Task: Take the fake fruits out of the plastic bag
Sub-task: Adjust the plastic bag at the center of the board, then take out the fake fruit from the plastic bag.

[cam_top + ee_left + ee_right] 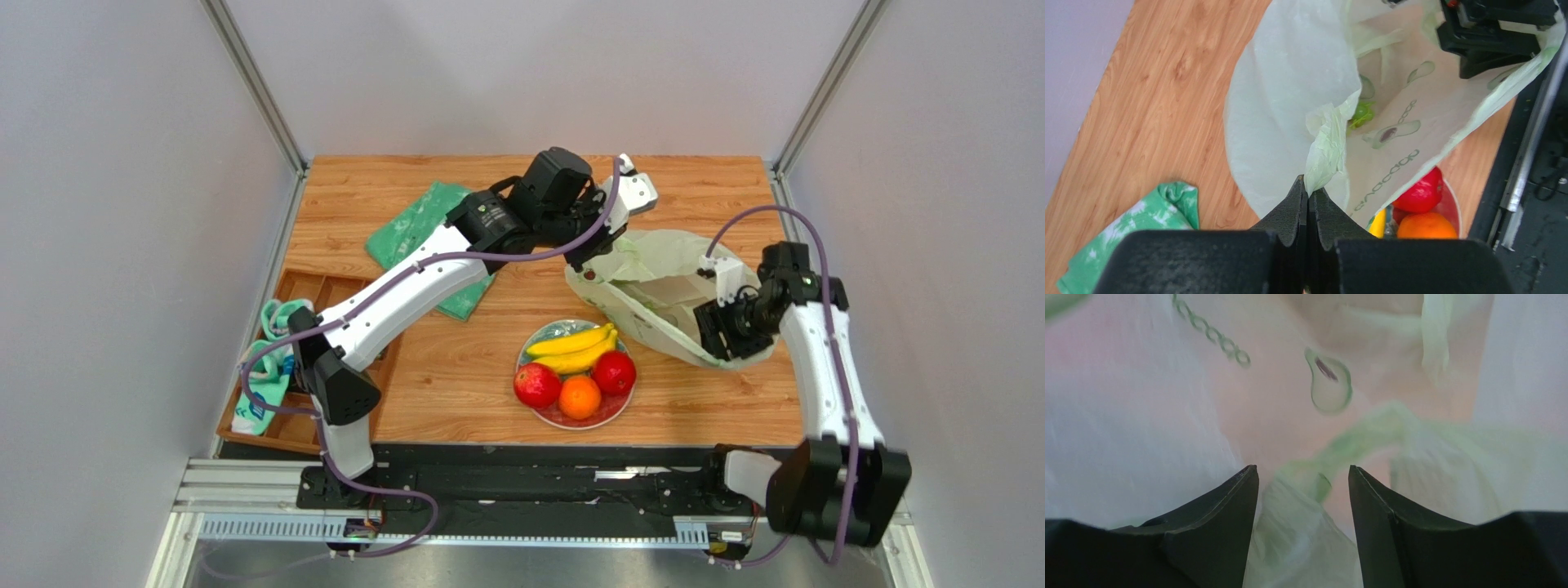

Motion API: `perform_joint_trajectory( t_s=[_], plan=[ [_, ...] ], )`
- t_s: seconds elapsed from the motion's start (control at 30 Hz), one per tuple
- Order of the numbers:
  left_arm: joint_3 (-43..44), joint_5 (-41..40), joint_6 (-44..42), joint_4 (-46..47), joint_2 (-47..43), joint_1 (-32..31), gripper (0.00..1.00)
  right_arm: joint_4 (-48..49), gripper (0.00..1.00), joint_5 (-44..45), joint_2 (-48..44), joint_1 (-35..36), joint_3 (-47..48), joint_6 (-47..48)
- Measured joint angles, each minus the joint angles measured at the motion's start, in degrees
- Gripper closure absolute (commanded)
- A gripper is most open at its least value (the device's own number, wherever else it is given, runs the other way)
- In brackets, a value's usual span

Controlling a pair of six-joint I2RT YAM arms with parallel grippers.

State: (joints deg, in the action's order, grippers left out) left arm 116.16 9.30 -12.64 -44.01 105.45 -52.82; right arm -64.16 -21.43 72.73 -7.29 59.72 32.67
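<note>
The plastic bag [650, 284] lies at the right of the table, its mouth toward the right arm. My left gripper [594, 260] is shut on a bunched fold of the bag's far left edge [1324, 153] and holds it up. My right gripper [721, 333] is inside the bag's mouth, open [1303, 478], with a loose fold of bag film between its fingers. A green fruit [1361, 114] shows inside the bag. On the plate [541, 337] lie the banana bunch [572, 348], two red fruits [536, 385] [615, 373] and the orange [579, 397].
A green-and-white cloth [423, 239] lies at the far left, partly under the left arm. A wooden tray [307, 288] with teal items sits at the table's left edge. The plate stands just in front of the bag.
</note>
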Motion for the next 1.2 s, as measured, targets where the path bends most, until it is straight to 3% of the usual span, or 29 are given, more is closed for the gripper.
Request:
perform_joint_trajectory(
  t_s=[0.13, 0.27, 0.47, 0.6, 0.8, 1.2],
  plan=[
    [0.2, 5.6, 0.2, 0.0, -2.3, 0.0, 1.00, -9.0, 0.34, 3.0, -14.9, -1.0, -0.1, 5.9],
    [0.7, 8.0, 0.2, 0.0, -2.7, -0.1, 1.00, -11.9, 0.35, 0.8, -18.2, 0.7, 4.1, 7.9],
    [-0.2, 2.7, 0.7, 0.0, -2.1, -0.1, 1.00, -6.1, 0.36, -2.4, 0.8, 6.4, 10.7, 4.7],
    [-3.7, -1.3, 1.6, 0.8, -2.5, 0.1, 1.00, 0.8, 0.21, -2.6, 12.7, 8.0, 15.0, 0.0],
    [-11.3, -2.8, 2.1, 1.0, -3.3, 0.4, 1.00, 7.2, 0.05, -2.6, 18.1, 10.7, 17.4, -7.4],
    [-11.8, -1.7, 3.6, 1.2, -2.9, 0.5, 1.00, 13.4, 0.04, -2.5, 33.8, 12.9, 29.3, -18.3]
  ],
)
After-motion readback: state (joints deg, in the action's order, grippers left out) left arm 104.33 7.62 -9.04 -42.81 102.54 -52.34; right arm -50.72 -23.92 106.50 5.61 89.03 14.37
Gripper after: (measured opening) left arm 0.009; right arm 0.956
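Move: The plastic bag's far rim lies about 18 cm ahead of the right hand and 8 cm to its left, at roughly its height. The bag corner, still pinched by the left hand, is some 23 cm left and 12 cm ahead of the right hand; the fruit plate is 24 cm left and 5 cm back. From the left hand the far rim is about 7 cm ahead, 15 cm right and 14 cm below. Right hand rises back, then sweeps about 22 cm forward-left to the far rim, opening; left lowers held corner. ##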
